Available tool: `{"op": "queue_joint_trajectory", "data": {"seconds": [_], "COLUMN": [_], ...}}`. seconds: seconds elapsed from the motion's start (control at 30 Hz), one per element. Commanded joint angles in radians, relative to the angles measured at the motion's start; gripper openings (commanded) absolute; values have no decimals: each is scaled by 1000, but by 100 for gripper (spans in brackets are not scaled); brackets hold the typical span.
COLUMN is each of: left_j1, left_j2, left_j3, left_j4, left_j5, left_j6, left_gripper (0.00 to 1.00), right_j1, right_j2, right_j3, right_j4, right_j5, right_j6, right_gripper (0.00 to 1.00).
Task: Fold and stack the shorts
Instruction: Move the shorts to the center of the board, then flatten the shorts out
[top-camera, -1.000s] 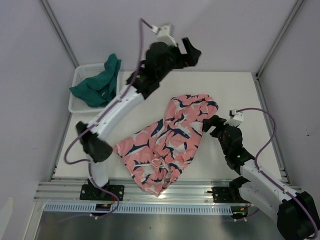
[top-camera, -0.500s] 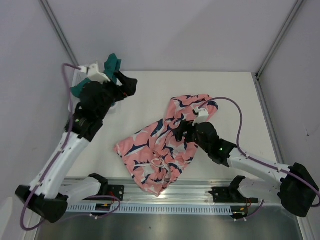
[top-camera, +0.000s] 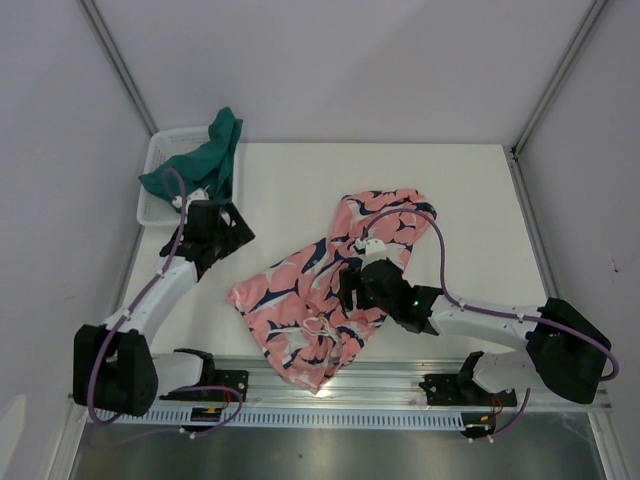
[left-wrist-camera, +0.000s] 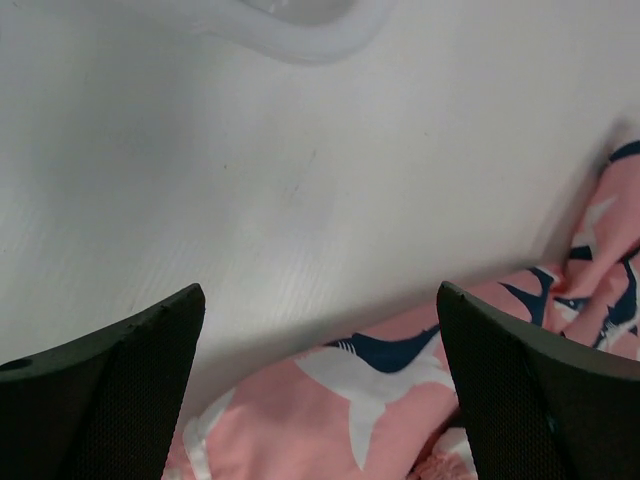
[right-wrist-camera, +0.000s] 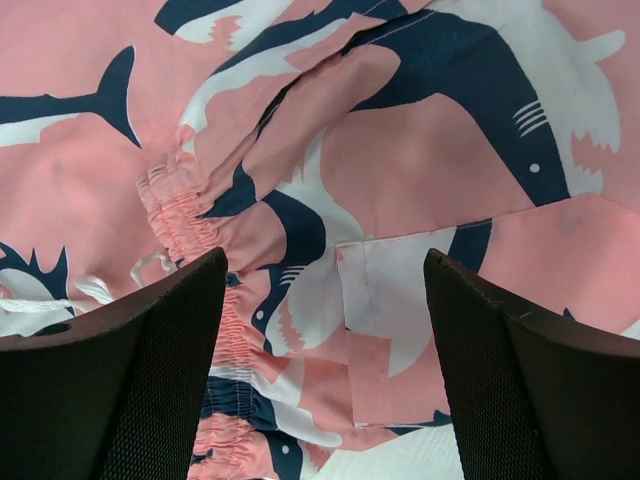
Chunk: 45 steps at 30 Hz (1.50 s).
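Observation:
The salmon-pink shark-print shorts (top-camera: 330, 290) lie crumpled across the middle of the table, waistband and white drawstring (right-wrist-camera: 60, 295) toward the near edge. The dark teal shorts (top-camera: 200, 165) hang over the white basket (top-camera: 150, 200) at the back left. My right gripper (top-camera: 350, 285) hovers low over the pink shorts (right-wrist-camera: 400, 150) beside the gathered waistband (right-wrist-camera: 180, 220); this gripper (right-wrist-camera: 325, 262) is open, with nothing between its fingers. My left gripper (top-camera: 232, 228) is low over bare table between the basket and the pink shorts. It (left-wrist-camera: 318, 300) is open and empty, the pink shorts' edge (left-wrist-camera: 400, 400) just beyond its tips.
The basket's rim (left-wrist-camera: 290, 30) shows at the top of the left wrist view. The white table (top-camera: 470, 200) is walled by grey panels on three sides, with a metal rail along the near edge (top-camera: 330, 385).
My left arm has swung down from high at the back to a low spot beside the basket. My right arm has reached left over the pink shorts, its jaws a little narrower.

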Motion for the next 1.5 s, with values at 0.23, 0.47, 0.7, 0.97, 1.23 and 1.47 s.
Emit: {"op": "queue_joint_trajectory", "data": {"seconds": [0.23, 0.47, 0.7, 0.97, 1.23, 1.47], "left_j1": [141, 223, 309, 306, 221, 55], "left_j2": [383, 537, 708, 651, 231, -20], "left_j3": [169, 399, 592, 548, 229, 140], "left_j4": [125, 53, 19, 22, 74, 59], "left_j5": [34, 0, 74, 91, 34, -75], "left_j6": [-41, -27, -36, -30, -60, -59], "left_gripper": [98, 98, 95, 99, 99, 99], "right_j1": [51, 150, 247, 287, 244, -239], "right_j2": [61, 102, 249, 475, 462, -84], "right_j3": [93, 149, 252, 422, 453, 108], "right_j4": [8, -78, -156, -261, -318, -75], "right_j5": [24, 35, 183, 361, 561, 126], "right_j6": [-49, -92, -106, -111, -40, 6], "right_gripper": [81, 78, 76, 70, 0, 0]}}
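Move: The pink shorts lie under the right hand. The waistband edge that its fingers take is about 7 cm left, 2 cm back and 5 cm down, with the drawstring some 6 cm left and 6 cm back, and the far leg end about 19 cm ahead, 10 cm right. From the left hand, the white basket's middle is roughly 15 cm ahead, 12 cm left and 8 cm down. The shorts' left corner is 11 cm behind it and 3 cm left. The right fingers close from wide open and pinch the waistband after a leftward slide of about 7 cm and a dip, the left side rolling down; still pinching, that hand swings right and forward, rising and part unrolling. The left hand, staying open, dips and reaches some 15 cm forward and 10 cm left to the basket, pauses, then draws back and up, ending higher than it began. ##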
